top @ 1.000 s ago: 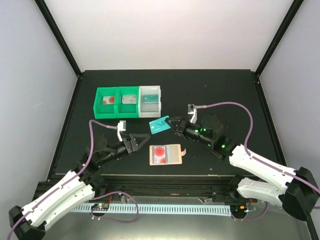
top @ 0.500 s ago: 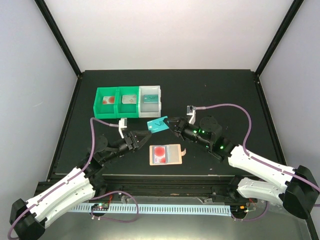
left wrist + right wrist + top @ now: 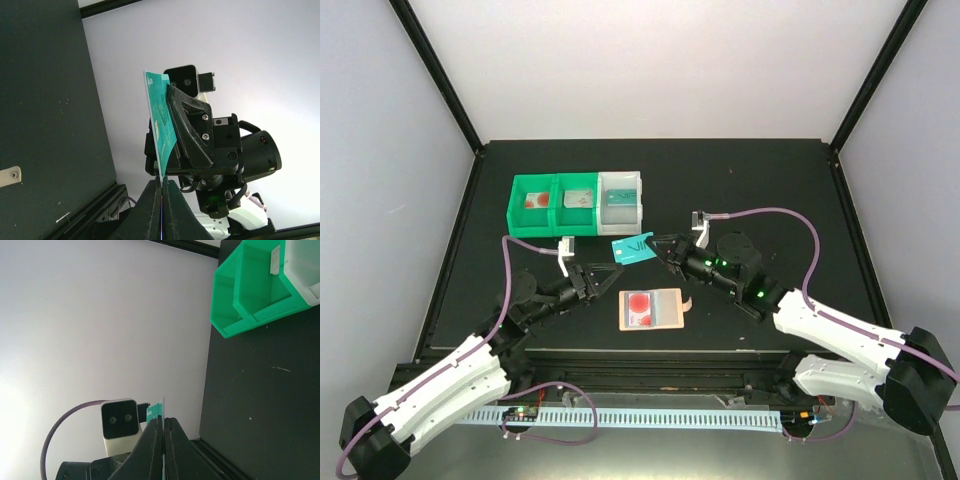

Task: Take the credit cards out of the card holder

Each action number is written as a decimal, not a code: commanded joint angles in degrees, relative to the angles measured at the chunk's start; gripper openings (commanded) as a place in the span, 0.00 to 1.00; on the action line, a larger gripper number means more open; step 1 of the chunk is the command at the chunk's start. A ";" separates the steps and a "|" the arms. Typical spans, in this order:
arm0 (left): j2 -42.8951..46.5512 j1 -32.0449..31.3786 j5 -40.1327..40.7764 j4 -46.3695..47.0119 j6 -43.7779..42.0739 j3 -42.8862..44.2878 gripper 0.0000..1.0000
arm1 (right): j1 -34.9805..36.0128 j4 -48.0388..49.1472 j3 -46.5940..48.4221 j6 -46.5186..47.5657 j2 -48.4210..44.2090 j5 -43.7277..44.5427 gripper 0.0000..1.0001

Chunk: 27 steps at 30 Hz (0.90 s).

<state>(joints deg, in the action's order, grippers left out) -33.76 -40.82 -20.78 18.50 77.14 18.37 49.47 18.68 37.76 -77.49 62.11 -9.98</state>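
A teal credit card [image 3: 633, 249] hangs above the table between both arms. My right gripper [image 3: 663, 252] is shut on its right end, and my left gripper [image 3: 617, 268] is shut on its lower left edge. The left wrist view shows the teal card [image 3: 161, 120] edge-on, rising out of my closed left gripper [image 3: 163, 181], with the right gripper's black fingers [image 3: 192, 131] pressed on it. Only a sliver of the card [image 3: 159, 410] shows above my right gripper [image 3: 163, 419]. The tan card holder [image 3: 651, 309] lies open below, a red-pink card [image 3: 639, 303] in it.
Two joined green bins [image 3: 552, 205] and a white bin [image 3: 621, 200] stand at the back left, each with a card inside. The green bins [image 3: 252, 287] also show in the right wrist view. The black table [image 3: 760, 190] ends at a frame rail along the near side.
My left gripper has reached up to the teal card and shut on its lower left edge. The right gripper has carried the card slightly left and kept its grip.
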 commanded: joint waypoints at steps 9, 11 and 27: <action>2.27 0.44 1.34 -3.59 -4.12 0.92 0.02 | 0.45 0.03 -1.69 1.73 -1.06 0.75 0.11; 2.64 0.56 1.27 -5.35 -5.22 1.32 0.02 | 0.44 -0.83 -1.88 2.97 -1.74 0.90 0.20; 1.33 3.80 0.88 -26.72 -19.23 11.93 0.02 | 0.36 -21.88 -1.69 21.67 -14.46 2.73 1.00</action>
<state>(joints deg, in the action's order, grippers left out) -31.27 -38.61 -19.97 -1.76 63.77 25.82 49.74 4.16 34.70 -62.78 49.17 -7.94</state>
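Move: The teal card is already pinched by both hands, its middle about 4 cm ahead and 4 cm right of the left hand, and 2 cm back and 4 cm left of the right. From the left hand, the white tray lies some 23 cm ahead, 2 cm left and 11 cm below; the middle green tray, about 12 cm left at that same distance ahead; the card holder, roughly 4 cm back, 6 cm right and 13 cm down. The right fingers let go of the teal card, spreading fully from shut, and the right hand backs off about 4 cm to its right and 3 cm towards the base, sinking slightly and rolling some 15 degrees. The left keeps its pinch on the card's near-left corner, dips about 2 cm and partly recovers while drawing 1.5 cm left, its fingers tipping down a little. ##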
